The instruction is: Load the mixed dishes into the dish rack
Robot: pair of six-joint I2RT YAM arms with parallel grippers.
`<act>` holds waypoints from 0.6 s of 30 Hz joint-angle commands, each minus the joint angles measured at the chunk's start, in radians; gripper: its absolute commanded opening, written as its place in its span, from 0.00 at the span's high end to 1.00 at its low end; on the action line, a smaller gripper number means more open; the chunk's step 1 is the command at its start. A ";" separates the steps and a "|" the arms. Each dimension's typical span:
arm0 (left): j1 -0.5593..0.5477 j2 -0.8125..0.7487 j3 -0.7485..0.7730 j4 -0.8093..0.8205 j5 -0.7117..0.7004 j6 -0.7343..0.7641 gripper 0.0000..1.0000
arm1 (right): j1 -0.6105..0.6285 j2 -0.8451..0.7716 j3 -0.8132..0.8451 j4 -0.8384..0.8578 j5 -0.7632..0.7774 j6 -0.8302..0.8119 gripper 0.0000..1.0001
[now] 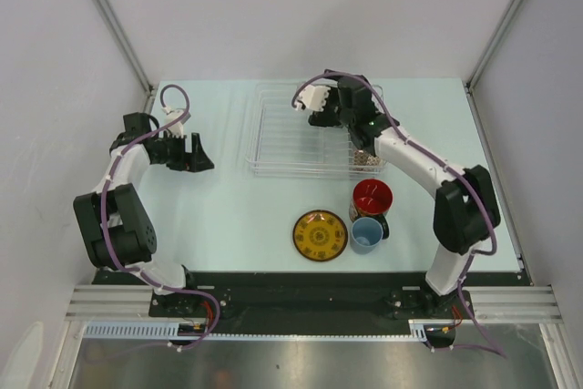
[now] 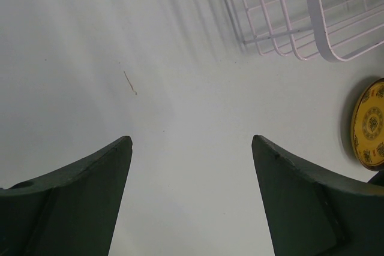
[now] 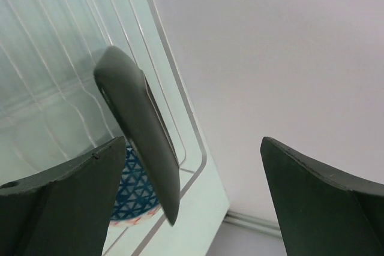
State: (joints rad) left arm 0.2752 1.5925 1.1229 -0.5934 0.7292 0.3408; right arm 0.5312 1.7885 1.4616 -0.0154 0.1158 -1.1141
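The dish rack (image 1: 291, 148) stands at the middle back of the table. My right gripper (image 1: 319, 118) hangs over its far side, open. In the right wrist view the black square plate (image 3: 141, 133) stands on edge between the rack's ribs (image 3: 180, 118), close beside my left finger (image 3: 72, 196) of the right gripper (image 3: 192, 148); nothing is clamped. Behind it lies the blue mosaic bowl (image 3: 135, 193). A patterned bowl (image 1: 367, 161) sits in the rack's near right corner. On the table lie the yellow plate (image 1: 320, 235), the red-inside cup (image 1: 372, 196) and the light blue cup (image 1: 366, 234). My left gripper (image 1: 196, 154) is open and empty.
In the left wrist view my left gripper (image 2: 192, 142) hovers over bare table, with the rack's corner (image 2: 300, 22) ahead and the yellow plate (image 2: 369, 124) at the right edge. White walls enclose the table on three sides.
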 commanded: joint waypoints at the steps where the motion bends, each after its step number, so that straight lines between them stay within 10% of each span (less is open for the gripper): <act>1: 0.007 -0.040 0.043 -0.016 0.032 0.015 0.14 | 0.049 -0.182 0.031 -0.151 0.073 0.248 0.00; 10: 0.007 -0.065 0.084 -0.051 0.029 0.026 0.14 | 0.116 -0.379 0.005 -0.354 0.124 0.777 0.00; 18: -0.135 -0.130 0.161 -0.203 -0.056 0.205 0.14 | 0.131 -0.475 -0.189 -0.518 -0.336 1.224 0.04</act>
State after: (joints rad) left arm 0.2493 1.5558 1.2243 -0.7082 0.7071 0.4088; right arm 0.6479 1.3499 1.4010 -0.4248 -0.0235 -0.1387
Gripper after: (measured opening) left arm 0.863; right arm 0.995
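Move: The yellow plate lies about 35 cm back and 6 cm to the left of the right hand, some 24 cm below it. Nearer by is the red mug, 28 cm back and 8 cm right; the blue cup stands about 12 cm to the right of the yellow plate. The black square plate, already let go, stands in the rack roughly 4 cm ahead, 3 cm right and 13 cm below. From the left hand the yellow plate is about 20 cm back and 34 cm right. Back towards its base and the yellow plate the right hand sweeps, about 17 cm, leaving the black square plate; it climbs some 9 cm first, then starts to sink. Meanwhile the wrist rolls its left side up by about 45 degrees and tips the fingers down about 30, still wide open and empty. The open left hand begins to lift, about 3 cm. ##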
